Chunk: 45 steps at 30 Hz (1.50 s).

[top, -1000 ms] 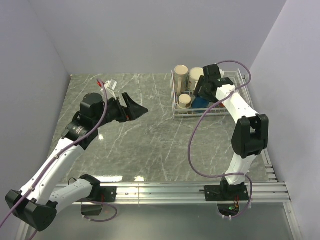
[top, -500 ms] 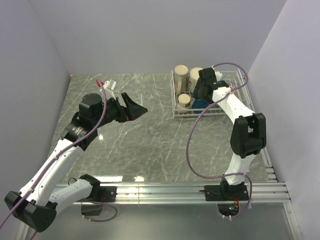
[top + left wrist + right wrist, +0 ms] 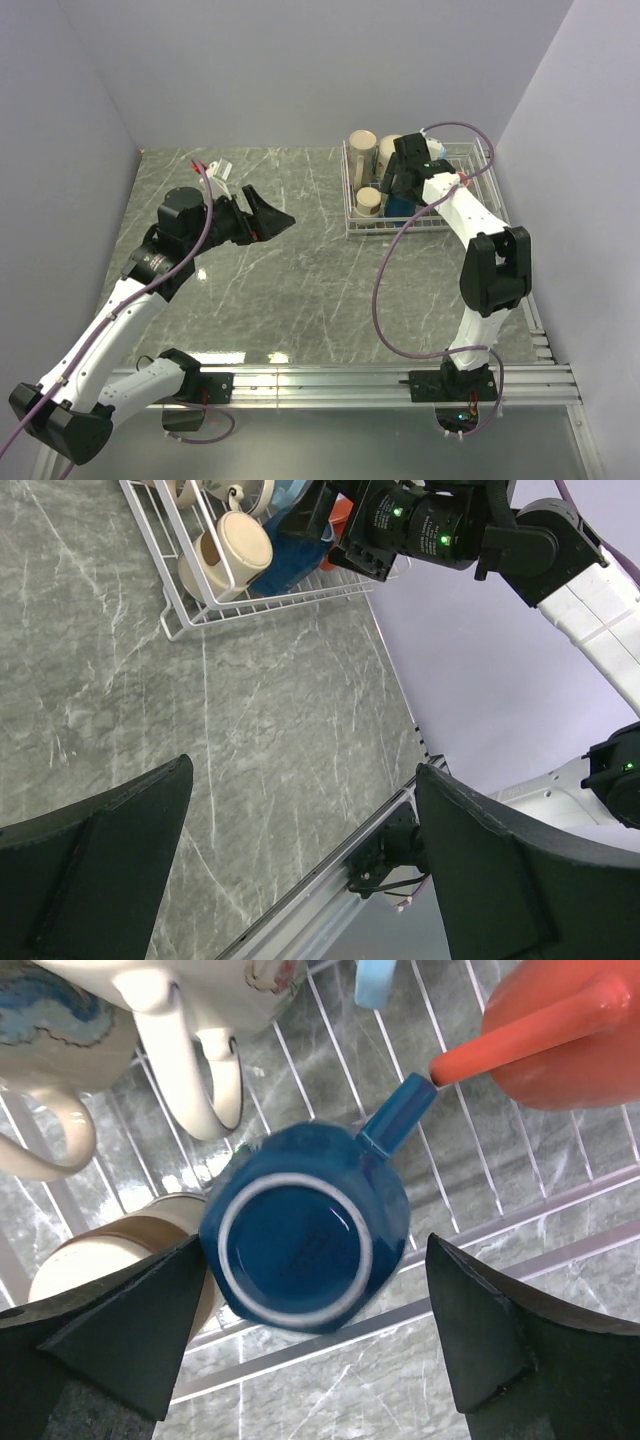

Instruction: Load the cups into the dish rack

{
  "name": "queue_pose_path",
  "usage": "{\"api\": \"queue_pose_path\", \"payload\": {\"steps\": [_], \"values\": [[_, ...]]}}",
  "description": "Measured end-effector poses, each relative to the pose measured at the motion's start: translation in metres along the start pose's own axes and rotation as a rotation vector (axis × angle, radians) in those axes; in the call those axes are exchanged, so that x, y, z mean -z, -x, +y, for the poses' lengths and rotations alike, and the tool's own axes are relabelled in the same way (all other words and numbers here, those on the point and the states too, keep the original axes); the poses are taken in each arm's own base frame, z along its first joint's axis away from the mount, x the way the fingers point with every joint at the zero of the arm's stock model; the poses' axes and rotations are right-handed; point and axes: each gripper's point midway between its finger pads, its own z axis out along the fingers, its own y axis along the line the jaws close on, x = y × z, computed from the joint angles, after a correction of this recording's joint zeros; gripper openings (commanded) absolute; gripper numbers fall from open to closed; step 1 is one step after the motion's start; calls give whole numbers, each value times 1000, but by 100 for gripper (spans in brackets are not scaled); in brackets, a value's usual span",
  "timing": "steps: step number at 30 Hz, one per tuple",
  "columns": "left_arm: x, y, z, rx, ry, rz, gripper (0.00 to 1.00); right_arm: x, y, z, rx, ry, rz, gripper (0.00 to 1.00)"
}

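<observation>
The dish rack [image 3: 420, 229] is a white wire basket at the back right of the table. In the right wrist view a dark blue cup [image 3: 305, 1240] stands upside down on the rack's wires [image 3: 470, 1150], handle pointing up and to the right. My right gripper [image 3: 315, 1330] hangs open over it, a finger on each side and a clear gap at the right one. An orange cup [image 3: 560, 1030], a cream cup [image 3: 90, 1260] and white cups [image 3: 190, 1000] stand around it. My left gripper [image 3: 265, 215] is open and empty above the table's middle left.
The left wrist view shows the rack's near corner [image 3: 185, 620] with the cream cup [image 3: 240, 545] and the right arm [image 3: 420, 530] above it. Grey walls close in the table on three sides. A metal rail [image 3: 330, 385] runs along the near edge.
My right gripper has opened and let go of the dark blue cup, after shifting a little left over the rack. The left arm has stayed still.
</observation>
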Motion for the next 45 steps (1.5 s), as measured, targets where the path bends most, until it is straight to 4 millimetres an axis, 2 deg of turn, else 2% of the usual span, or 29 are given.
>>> {"api": "queue_pose_path", "payload": {"steps": [8, 12, 16, 19, 21, 23, 25, 30, 32, 37, 45], "values": [[3, 1, -3, -4, -10, -4, 98, 11, 7, -3, -4, -2, -13, 99], [3, 0, -3, -4, -11, -2, 99, 37, 16, -3, -12, 28, -39, 99], [2, 1, -2, -7, -9, -3, 99, 99, 35, 10, -25, 158, -129, 100], [2, 3, -1, -15, 6, -11, 99, 169, 35, 21, -4, 326, -219, 100], [1, 9, 2, -26, 29, -27, 99, 208, 27, 23, 13, 429, -271, 100], [0, 16, 6, -32, 61, -54, 99, 242, 12, 14, 24, 518, -308, 100], [-2, 22, 9, -37, 87, -76, 99, 260, -6, -6, 16, 560, -334, 100], [-8, 37, 26, -42, 179, -137, 99, 271, -66, -58, -1, 589, -333, 100], [-7, 43, 34, -43, 224, -170, 99, 278, -80, -74, -20, 602, -344, 100], [-2, 57, 51, -55, 317, -255, 99, 300, -94, -107, -123, 618, -397, 100], [5, 54, 80, -67, 428, -301, 99, 298, -114, -129, -192, 578, -359, 100]]}}
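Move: The blue cup stands upside down in the dish rack, its middle about 4 cm below the right hand and 1 cm ahead, between already opened fingers. From this hand, the small beige cup is about 7 cm left and level with it, the orange cup 10 cm right and 2 cm ahead, the white mug 9 cm ahead and 1 cm left. The left hand has the blue cup about 19 cm ahead, 26 cm right and 22 cm below. Upward and then quickly back towards its base, the right hand lifts its open fingers clear of the blue cup and leaves the rack, ending over 30 cm back and some 14 cm higher, after dipping from a higher arc. Its fingers tip up about 30 degrees on the way. The left hand, empty and open, later drifts left and forward, swinging counter-clockwise. ##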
